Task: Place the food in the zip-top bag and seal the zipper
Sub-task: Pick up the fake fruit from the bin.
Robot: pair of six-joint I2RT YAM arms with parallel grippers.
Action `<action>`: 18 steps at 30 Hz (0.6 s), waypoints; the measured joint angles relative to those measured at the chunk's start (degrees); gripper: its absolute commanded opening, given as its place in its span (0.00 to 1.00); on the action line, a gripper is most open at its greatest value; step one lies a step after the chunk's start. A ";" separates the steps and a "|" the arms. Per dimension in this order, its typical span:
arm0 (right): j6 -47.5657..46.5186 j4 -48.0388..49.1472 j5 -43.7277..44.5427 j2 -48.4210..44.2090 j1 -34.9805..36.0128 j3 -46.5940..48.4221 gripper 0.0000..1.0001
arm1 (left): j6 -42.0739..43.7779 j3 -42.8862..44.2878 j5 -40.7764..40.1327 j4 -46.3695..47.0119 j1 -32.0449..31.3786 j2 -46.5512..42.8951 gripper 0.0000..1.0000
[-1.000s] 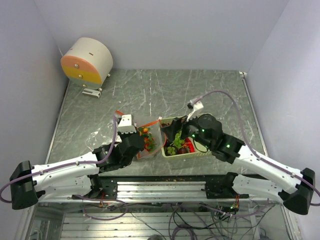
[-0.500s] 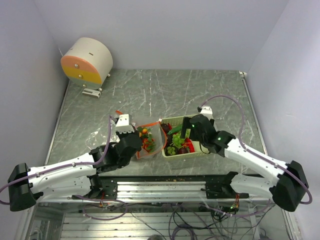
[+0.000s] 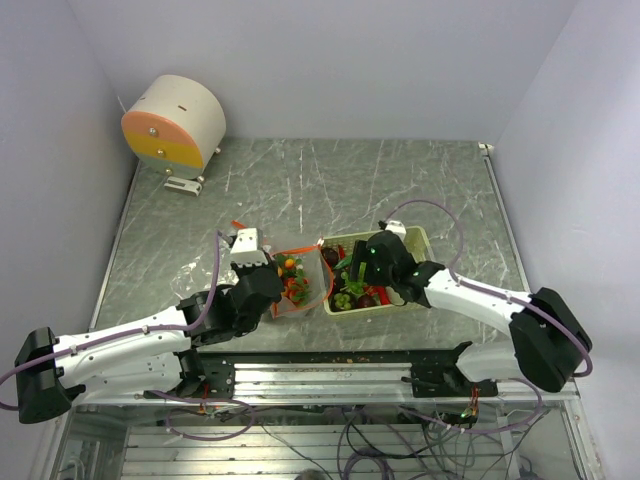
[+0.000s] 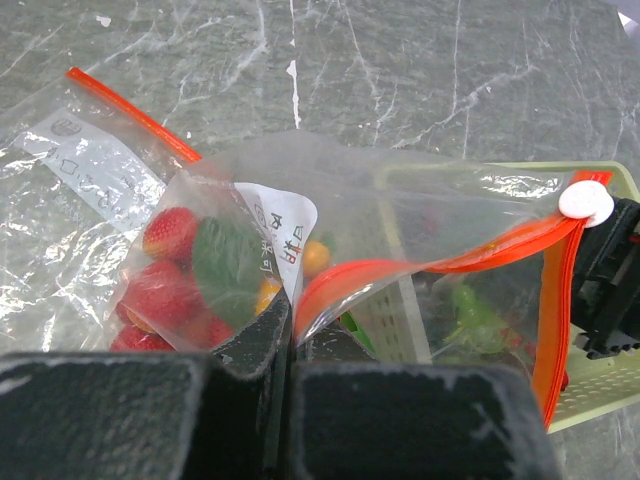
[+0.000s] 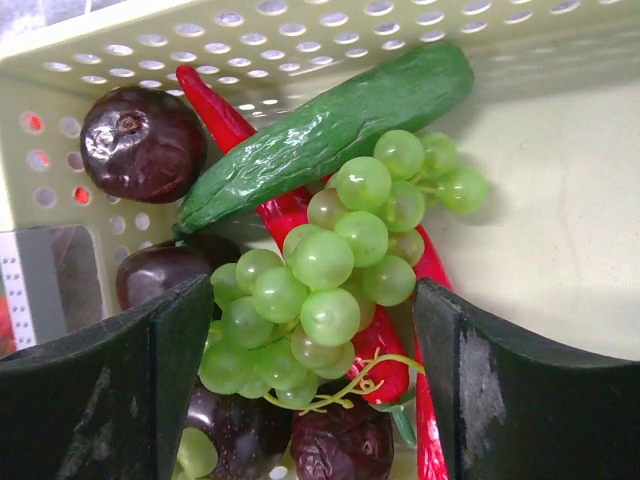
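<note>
My left gripper (image 4: 290,335) is shut on the near edge of the zip-top bag (image 4: 400,220), pinching it at the orange-red zipper (image 4: 480,255) and holding the mouth up. Red strawberries (image 4: 165,290) and small orange pieces lie inside the bag. From above, the bag (image 3: 300,285) stands just left of the pale green basket (image 3: 420,240). My right gripper (image 5: 312,310) is open and low inside the basket, its fingers on either side of a bunch of green grapes (image 5: 330,260). Under and around the grapes lie red chili peppers (image 5: 250,190), a green cucumber (image 5: 330,130) and dark purple pieces (image 5: 140,140).
A second clear bag (image 4: 80,170) with an orange-red strip lies flat on the marble table to the left of the held one. A round white, orange and yellow drum (image 3: 175,120) stands at the back left corner. Walls close the table on three sides.
My right gripper has reached down into the basket, ending over the grapes. The left gripper still holds the bag in the same place.
</note>
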 measured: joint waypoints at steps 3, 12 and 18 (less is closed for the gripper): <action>0.31 1.05 0.09 1.92 -0.11 -0.09 0.65 | 0.00 0.00 0.00 -0.07 0.00 0.00 0.07; -0.15 1.14 0.81 0.52 -0.11 -0.83 0.00 | -0.04 -0.02 0.00 -0.20 0.00 -0.26 0.07; -1.46 -1.33 2.23 -4.61 -0.11 -0.81 0.00 | -0.28 -0.02 0.00 -0.92 0.00 -0.79 0.07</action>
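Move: The green grapes lie right at the open right fingers, their middle about 1 cm ahead and 1 cm below. The cucumber lies about 5 cm ahead, 1 cm left and 3 cm below; a red pepper passes partly under the grapes, 3 cm right, 1 cm back and 3 cm down. A round purple fruit sits by the bin's far-left corner, 5 cm ahead, 7 cm left and 3 cm below. From the left hand the grapes are some 19 cm right, 3 cm back and 12 cm down. Reaching steeply down into the bin, the right hand sinks a last 1 cm over the green grapes while its wide-open fingers come together from either side, shutting almost completely and pinching the bunch at its stem between the grapes. Once shut, they start back up out of the bin, rising about 2.5 cm from the lowest point with a drift of 1 cm to the right, while the left hand stays in place and keeps its hold on the bag's edge. ##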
